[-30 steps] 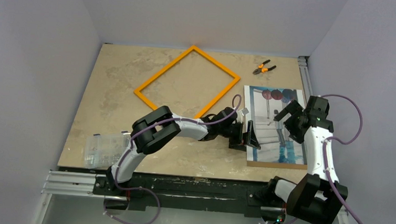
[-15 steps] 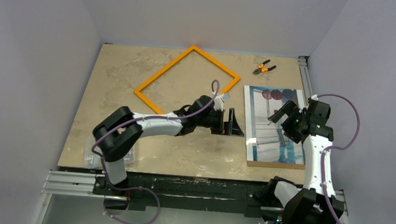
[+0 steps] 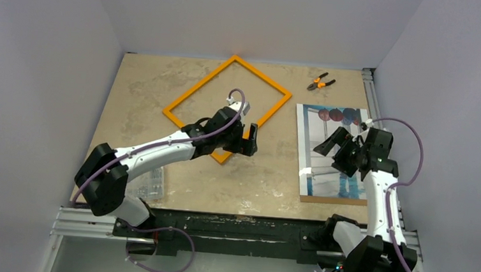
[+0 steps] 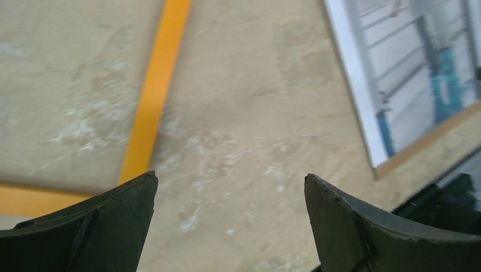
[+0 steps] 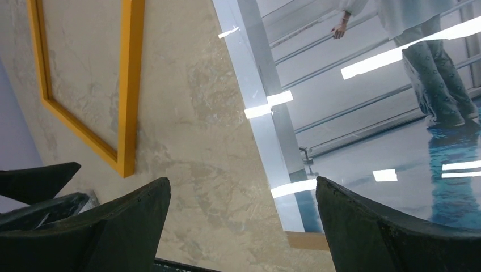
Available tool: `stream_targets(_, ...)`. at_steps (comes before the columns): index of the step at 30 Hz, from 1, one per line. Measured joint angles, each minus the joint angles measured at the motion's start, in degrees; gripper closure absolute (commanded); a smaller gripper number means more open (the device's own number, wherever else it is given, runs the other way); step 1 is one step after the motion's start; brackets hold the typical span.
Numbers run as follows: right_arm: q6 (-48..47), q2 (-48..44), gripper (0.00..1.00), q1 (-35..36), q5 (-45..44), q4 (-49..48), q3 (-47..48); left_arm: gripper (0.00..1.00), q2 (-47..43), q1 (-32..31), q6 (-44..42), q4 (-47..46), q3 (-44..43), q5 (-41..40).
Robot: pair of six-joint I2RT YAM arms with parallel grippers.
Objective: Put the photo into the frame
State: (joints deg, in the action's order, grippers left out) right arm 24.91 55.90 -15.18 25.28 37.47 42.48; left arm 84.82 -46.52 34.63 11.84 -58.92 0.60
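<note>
The orange frame [image 3: 200, 85] lies flat on the table, turned like a diamond, with only table inside it. The glossy photo [image 3: 328, 126] lies flat at the right, on a brown board [image 3: 336, 199] whose near edge shows. My left gripper [image 3: 249, 141] hovers open and empty over the frame's near right corner; its wrist view shows an orange strip of the frame [image 4: 156, 93] and the photo [image 4: 408, 73] at upper right. My right gripper [image 3: 337, 153] hangs open and empty above the photo's left part; in its view are the photo [image 5: 368, 113] and the frame [image 5: 131, 85].
Orange-handled pliers [image 3: 320, 83] lie at the back right. A clear plastic box [image 3: 151, 184] sits at the near left edge, partly under my left arm. Walls stand close on both sides, with a rail [image 3: 372, 94] on the right.
My left arm has swung left from the photo's left edge to the frame's near corner, its jaws opening a little wider. My right gripper has shifted slightly left over the photo.
</note>
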Motion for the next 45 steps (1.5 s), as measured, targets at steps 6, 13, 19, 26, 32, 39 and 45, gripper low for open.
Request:
stream_targets(6, 1.07, 1.29, 0.03, 6.29, -1.84, -0.24, -0.22, 0.02, 6.32, 0.02, -5.44, 11.02, -3.15, -11.43)
stream_targets(13, 3.04, 5.31, 0.06, 12.11, -5.38, -0.09, -0.22, 0.04, 14.69, 0.00, -8.85, 15.58, -6.69, -15.82)
stream_targets(19, 3.96, 6.03, 0.06, 13.27, -7.13, 0.33, -0.17, 0.08, 18.40, 0.09, -10.01, 15.61, -7.23, -16.00)
stream_targets(26, 4.52, 7.02, 0.06, 14.43, -7.85, 0.48, -0.17, 0.14, 19.56, 0.83, -10.34, 13.42, -7.19, -14.36)
stream_targets(32, 4.68, 8.70, 0.06, 16.37, -7.91, 0.46, -0.17, 0.22, 21.03, 1.14, -11.06, 12.35, -8.63, -13.57)
stream_targets(39, 4.72, 9.60, 0.06, 17.46, -7.85, 0.46, -0.13, 0.48, 22.45, 1.14, -11.58, 11.47, -10.01, -12.33)
stream_targets(45, 5.09, 10.80, 0.06, 18.80, -7.85, 0.22, 0.04, 0.63, 20.04, 1.14, -10.08, 9.53, -6.43, -12.35)
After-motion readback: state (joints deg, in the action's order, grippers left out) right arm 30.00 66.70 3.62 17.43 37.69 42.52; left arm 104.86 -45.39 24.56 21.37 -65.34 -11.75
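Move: To the left hand's left by about 5 cm, 3 cm ahead and some 13 cm below lies the stretch of the orange frame's near right side it goes for. The frame's near corner is roughly 8 cm left and 1 cm back, at the same depth; the photo's middle lies about 33 cm right and 4 cm ahead. From the right hand that stretch is some 32 cm left, 6 cm ahead and 12 cm below. Sinking about 12 cm and swinging left, the open left hand comes down on the frame's near right side, rolling some 30 degrees so its left side rises. Low down it shifts slightly forward-right and eases back, while the fingers close to under half open, one on each side of the bar. The empty right hand drifts 6 cm left and 5 cm down, fingers open, tipping downward. ##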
